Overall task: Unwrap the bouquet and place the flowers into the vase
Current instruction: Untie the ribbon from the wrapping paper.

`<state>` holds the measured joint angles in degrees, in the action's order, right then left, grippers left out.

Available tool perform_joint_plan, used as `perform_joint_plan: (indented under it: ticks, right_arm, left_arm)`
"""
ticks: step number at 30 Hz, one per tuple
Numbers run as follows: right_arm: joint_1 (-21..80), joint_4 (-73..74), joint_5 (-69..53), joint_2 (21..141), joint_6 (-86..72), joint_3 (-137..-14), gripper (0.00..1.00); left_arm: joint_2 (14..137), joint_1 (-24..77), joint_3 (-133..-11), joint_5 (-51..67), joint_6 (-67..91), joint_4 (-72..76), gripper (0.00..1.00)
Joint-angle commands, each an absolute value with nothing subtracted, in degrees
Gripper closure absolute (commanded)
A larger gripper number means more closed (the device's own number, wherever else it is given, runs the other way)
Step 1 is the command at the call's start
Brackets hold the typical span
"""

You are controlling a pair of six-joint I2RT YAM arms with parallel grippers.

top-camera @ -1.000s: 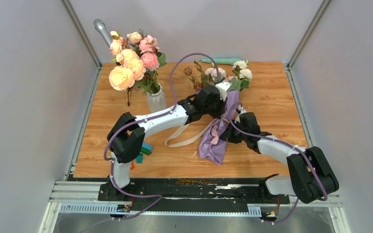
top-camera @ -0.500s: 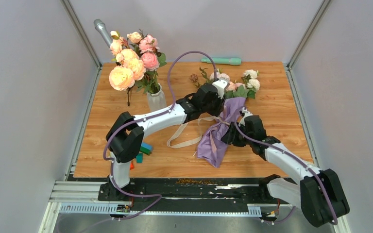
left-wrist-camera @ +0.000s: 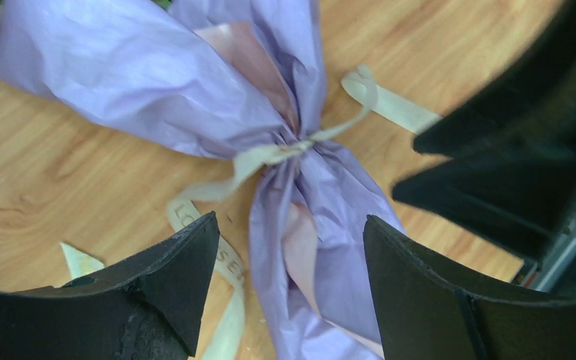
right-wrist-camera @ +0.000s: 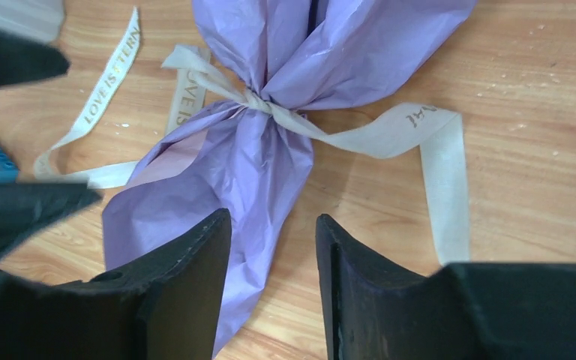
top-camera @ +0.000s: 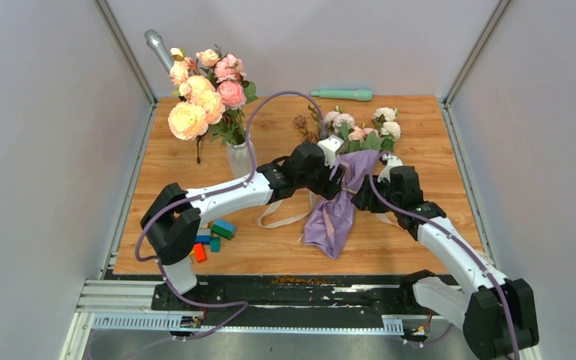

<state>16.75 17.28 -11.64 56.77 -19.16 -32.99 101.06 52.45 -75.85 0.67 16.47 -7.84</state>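
Observation:
The bouquet lies on the table, its lilac paper tied at the waist by a beige ribbon. Its small white and pale pink flowers point to the far side. My left gripper hangs open just above the paper below the knot, holding nothing. My right gripper is open on the bouquet's right side, over the paper's edge and bare wood. In the wrist views, the left gripper straddles the paper tail and the right gripper stands narrower. The white vase stands at the left.
Large peach and pink blooms fill the vase. Coloured toy bricks lie near the left arm. A green cylinder rests at the back edge, a silver rod leans in the back left corner. Ribbon tails trail to the left and right.
Both grippers have opened and let go of the bouquet, which has settled onto the table with its flowers further right. The left arm has swung leftward, the right arm has reached further forward.

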Motion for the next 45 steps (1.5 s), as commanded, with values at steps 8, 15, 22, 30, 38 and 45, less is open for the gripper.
perform_joint_plan:
  ticks: [8, 15, 22, 30, 38, 45]
  right_arm:
    - [16.08, 10.06, -14.17, 67.80, -11.26, -40.16, 0.61]
    - [16.06, 8.03, -14.72, 72.56, -7.88, -42.53, 0.65]
    - [16.03, 5.78, -18.15, 76.32, -7.82, -44.36, 0.69]
    - [16.08, 4.56, -19.68, 78.15, -6.84, -44.12, 0.72]
    - [16.14, 4.33, -18.73, 80.87, -5.71, -44.85, 0.73]
    - [17.19, 2.95, -13.80, 82.30, -5.54, -44.91, 0.78]
  left_arm:
    - [98.94, 53.44, -65.73, 4.03, 25.64, -2.84, 0.18]
    - [101.31, 53.44, -65.49, 3.62, 26.31, -1.48, 0.23]
    - [103.11, 53.35, -65.81, 3.49, 26.74, -0.76, 0.50]
    - [103.94, 53.31, -65.79, 3.40, 26.79, -0.62, 0.70]
    - [104.26, 53.35, -65.77, 3.08, 26.29, -1.08, 0.96]
    - [104.34, 53.35, -65.66, 3.42, 25.89, -1.38, 1.00]
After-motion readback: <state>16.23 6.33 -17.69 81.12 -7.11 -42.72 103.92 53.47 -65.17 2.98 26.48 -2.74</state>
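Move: My left hand is above the bouquet. The wrapping paper just below the ribbon knot, where it will pinch, lies about 4 cm back, 1 cm left and 9 cm down; the knot is level ahead, 4 cm right, 8 cm down. From my right hand the knot is some 6 cm ahead, 2 cm left and 4 cm lower, the right ribbon tail 3 cm ahead and 7 cm right, the bouquet's blooms about 20 cm ahead and 3 cm right. I drop my left hand about 8 cm and draw it 4 cm back, tipping the fingers down, then shut them fully on the paper below the knot. Meanwhile I reach my right hand some 6 cm forward, a little left and down to the knot, turning it about 10 degrees counter-clockwise and narrowing the fingers to straddle the ribbon there, still slightly open. ##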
